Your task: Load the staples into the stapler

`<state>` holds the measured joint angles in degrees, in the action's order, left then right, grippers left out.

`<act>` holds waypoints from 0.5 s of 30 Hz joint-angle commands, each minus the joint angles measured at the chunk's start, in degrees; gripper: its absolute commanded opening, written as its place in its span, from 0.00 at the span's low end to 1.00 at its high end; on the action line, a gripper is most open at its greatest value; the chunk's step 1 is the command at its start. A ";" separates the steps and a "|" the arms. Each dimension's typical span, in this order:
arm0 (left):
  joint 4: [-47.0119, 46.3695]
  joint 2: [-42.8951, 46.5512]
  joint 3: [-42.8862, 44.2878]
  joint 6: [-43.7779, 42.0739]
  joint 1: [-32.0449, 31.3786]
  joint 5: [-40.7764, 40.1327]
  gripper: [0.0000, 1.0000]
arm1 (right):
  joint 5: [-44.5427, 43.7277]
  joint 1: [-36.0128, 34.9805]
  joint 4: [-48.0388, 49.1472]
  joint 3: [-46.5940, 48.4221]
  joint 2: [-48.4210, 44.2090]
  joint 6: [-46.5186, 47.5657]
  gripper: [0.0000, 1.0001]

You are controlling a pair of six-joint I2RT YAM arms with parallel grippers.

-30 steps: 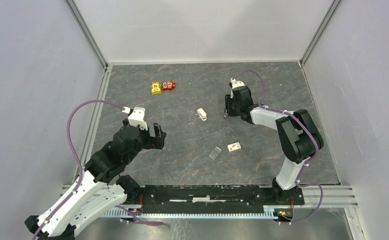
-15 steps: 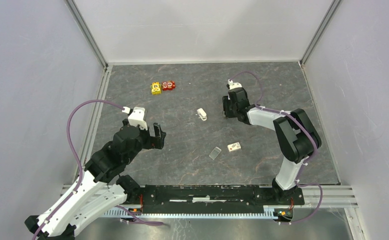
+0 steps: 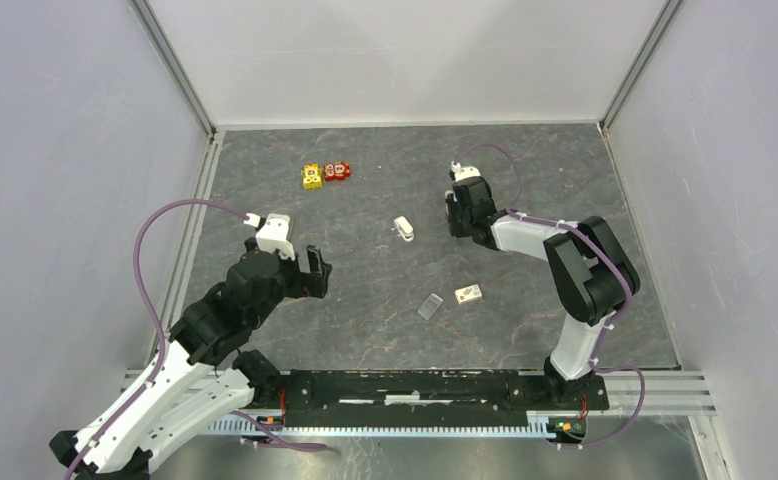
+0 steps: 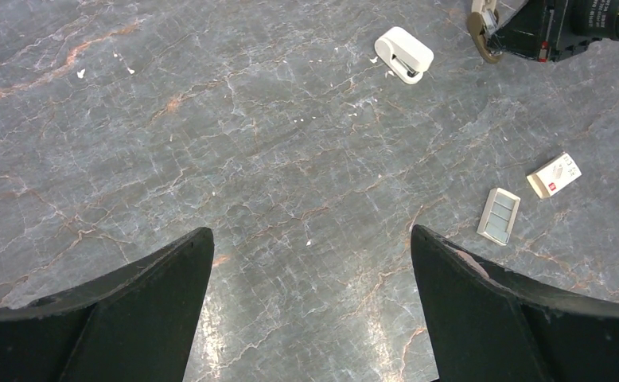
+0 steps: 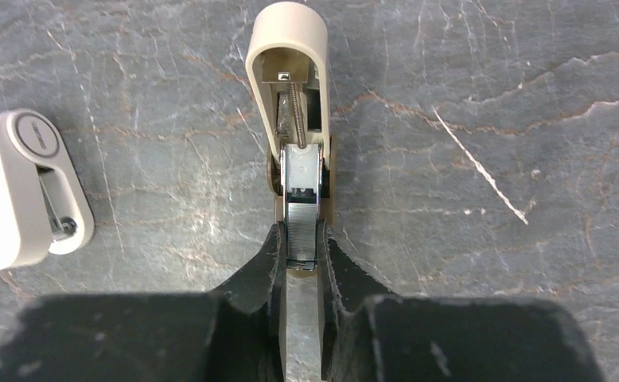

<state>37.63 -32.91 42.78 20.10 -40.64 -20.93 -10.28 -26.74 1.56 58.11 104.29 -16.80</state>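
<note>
In the right wrist view a cream-tan mini stapler lies on the table with its lid swung open, showing a spring and a grey metal channel. A ribbed strip of staples sits in that channel. My right gripper is shut on the strip's near end, one finger on each side. From above, that gripper points down at the table right of centre. A whiter, closed mini stapler lies just to its left. My left gripper hangs open and empty over bare table, well left of both.
A small white box with a red mark and a flat grey tray of staple strips lie near the middle. Yellow and red toy blocks sit at the back left. Walls enclose the table on three sides.
My right gripper has crept a little left and toward the front, and its jaws have closed from partly open onto the staple strip. The left arm has not moved.
</note>
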 commanded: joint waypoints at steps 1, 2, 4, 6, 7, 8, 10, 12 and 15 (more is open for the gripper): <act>-0.38 -0.52 0.07 -2.76 -0.24 -0.71 1.00 | -0.77 -0.32 0.72 -2.67 -5.09 3.65 0.05; 0.06 -1.01 0.09 -2.07 -0.23 -0.51 1.00 | -0.40 -0.45 0.64 -3.59 -6.18 4.16 0.04; 1.15 -2.25 0.79 0.22 -0.23 0.38 1.00 | -0.24 -0.82 0.61 -5.30 -8.41 5.35 0.02; 2.70 -3.73 2.28 3.16 -0.15 0.17 1.00 | -0.04 -1.44 0.89 -7.18 -11.11 6.58 0.01; 3.42 -4.42 3.03 4.39 -0.21 -0.13 1.00 | 0.05 -1.86 0.97 -8.13 -12.44 7.08 0.01; 4.09 -4.82 3.62 6.32 0.00 -0.62 1.00 | 0.35 -2.31 0.94 -8.75 -13.77 7.77 0.02; 4.72 -5.10 4.34 9.32 0.60 0.20 1.00 | 0.61 -3.60 0.53 -9.70 -16.22 8.48 0.02; 3.01 -4.41 3.72 9.95 1.65 4.82 1.00 | 0.86 -5.18 0.33 -10.43 -18.41 8.74 0.02; -0.18 -4.38 1.98 11.10 4.82 13.23 0.97 | 2.09 -8.21 0.86 -11.65 -21.29 8.79 0.03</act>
<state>41.17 -37.93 44.29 26.22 -38.87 -17.12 -9.91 -31.83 0.32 47.59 87.44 -9.67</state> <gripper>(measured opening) 0.987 0.164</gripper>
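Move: My right hand already pinches the near end of the opened long stapler. The staple tray lies about 19 cm back and 5 cm left of it, some 2 cm lower, with the staple box about 17 cm back and 2 cm right, and the small white stapler roughly 11 cm left and 1 cm farther out. From my left hand the tray is about 19 cm right, nearly level fore-and-aft, and around 19 cm down. Keeping my right fingers shut on the long stapler, I draw it back nearly 6 cm towards the staple tray, low at first, then climbing ever faster to about 5 cm up and starting to swing left at the end. My right wrist turns some 10 degrees counter-clockwise and tips up a little. Meanwhile my open, empty left hand dips about 2 cm and tips down a little. ##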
